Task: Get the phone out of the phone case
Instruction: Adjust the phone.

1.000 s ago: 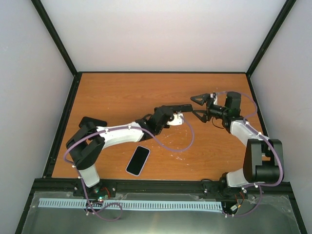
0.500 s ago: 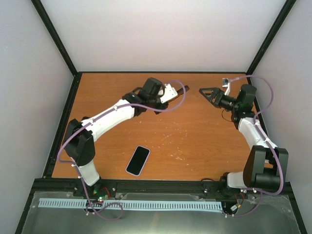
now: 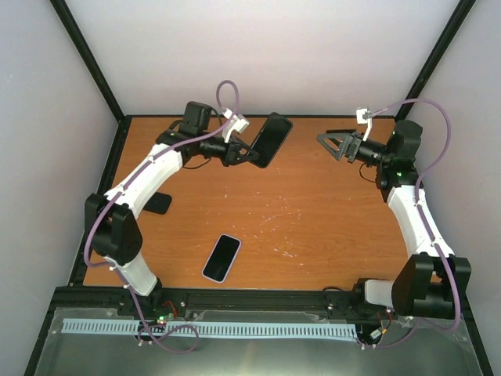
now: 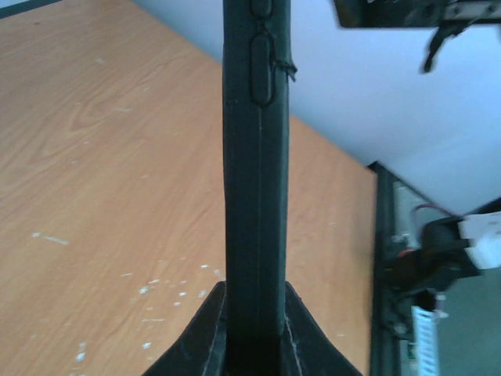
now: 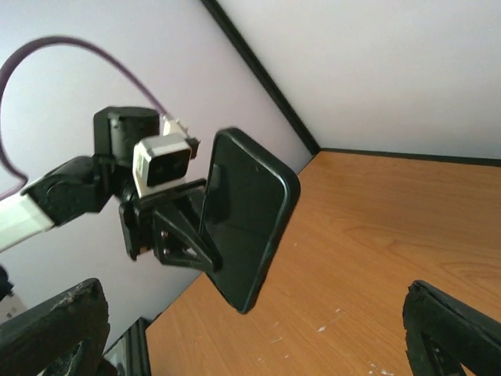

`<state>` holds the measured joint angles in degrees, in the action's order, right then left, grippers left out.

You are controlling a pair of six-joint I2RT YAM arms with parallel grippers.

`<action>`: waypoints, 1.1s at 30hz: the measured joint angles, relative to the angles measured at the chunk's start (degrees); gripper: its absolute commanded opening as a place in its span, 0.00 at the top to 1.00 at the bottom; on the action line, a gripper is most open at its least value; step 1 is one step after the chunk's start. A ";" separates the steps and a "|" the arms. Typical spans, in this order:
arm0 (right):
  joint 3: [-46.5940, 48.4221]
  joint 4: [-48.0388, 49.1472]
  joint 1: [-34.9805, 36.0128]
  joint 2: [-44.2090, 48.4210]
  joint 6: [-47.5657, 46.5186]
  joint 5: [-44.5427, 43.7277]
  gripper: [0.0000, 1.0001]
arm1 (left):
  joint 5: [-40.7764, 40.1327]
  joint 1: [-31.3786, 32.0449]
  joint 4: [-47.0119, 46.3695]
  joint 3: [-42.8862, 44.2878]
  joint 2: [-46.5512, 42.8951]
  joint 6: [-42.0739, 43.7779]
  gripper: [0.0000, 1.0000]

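My left gripper (image 3: 249, 150) is shut on the edge of a black phone case (image 3: 270, 139), holding it up in the air over the far middle part of the table. In the left wrist view the case (image 4: 257, 196) stands edge-on between the jaws of the gripper (image 4: 257, 345). The right wrist view shows the case's (image 5: 246, 219) broad glossy face; I cannot tell whether anything sits in it. A phone (image 3: 221, 258) with a light rim lies flat near the table's front edge. My right gripper (image 3: 333, 145) hangs open at the far right, facing the case, apart from it.
The orange wooden table (image 3: 329, 227) is walled by pale panels with black corner posts. A small dark thing (image 3: 159, 203) shows on the table beside the left arm. White scuffs mark the wood at mid-table.
My left arm has moved up and turned, raising the case. The right arm has pulled back to the far right, jaws still open. The phone on the table has not moved.
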<state>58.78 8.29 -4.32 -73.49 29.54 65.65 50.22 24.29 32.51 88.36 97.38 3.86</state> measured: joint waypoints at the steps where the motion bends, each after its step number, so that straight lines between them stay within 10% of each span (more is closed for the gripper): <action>1: 0.11 0.07 0.26 0.13 -0.13 0.81 0.00 | 2.86 -0.74 -0.39 -0.61 -0.57 -0.83 0.99; 20: 5.49 -3.37 13.92 -1.88 -1.38 1.86 0.31 | 25.24 -0.85 -7.34 -6.58 -3.28 -7.48 0.99; 30: 6.12 -3.41 14.97 -4.13 0.02 0.96 0.78 | 25.62 0.85 -7.13 -7.02 -3.28 -7.41 0.99; 33: 6.19 -3.15 14.99 -4.13 0.37 1.46 0.96 | 24.50 0.83 -6.78 -7.02 -3.28 -7.21 0.74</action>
<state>64.97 5.15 10.68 -77.62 29.91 67.11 74.72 25.12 25.74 81.34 94.11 -3.36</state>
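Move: The cased phone, held upright by its lower edge in my left hand, has its middle about 14 cm to the left of my open right hand, 2 cm farther out and 4 cm lower. From my left hand its middle lies roughly 3 cm ahead, 5 cm right and 3 cm up. Down on the table, some 27 cm below my left hand, a pale-edged phone lies 21 cm back and 10 cm left, a face-down phone about 32 cm left and 2 cm back. I bring my right hand about 9 cm left and some 4 cm back to the phone's free side, swinging it roughly 15 degrees counter-clockwise, and close the wide-open fingers to pinch that edge opposite my left grip. My left hand keeps its hold and draws the phone back about 7 cm and up 3, turning clockwise with its fingertips lifting. ##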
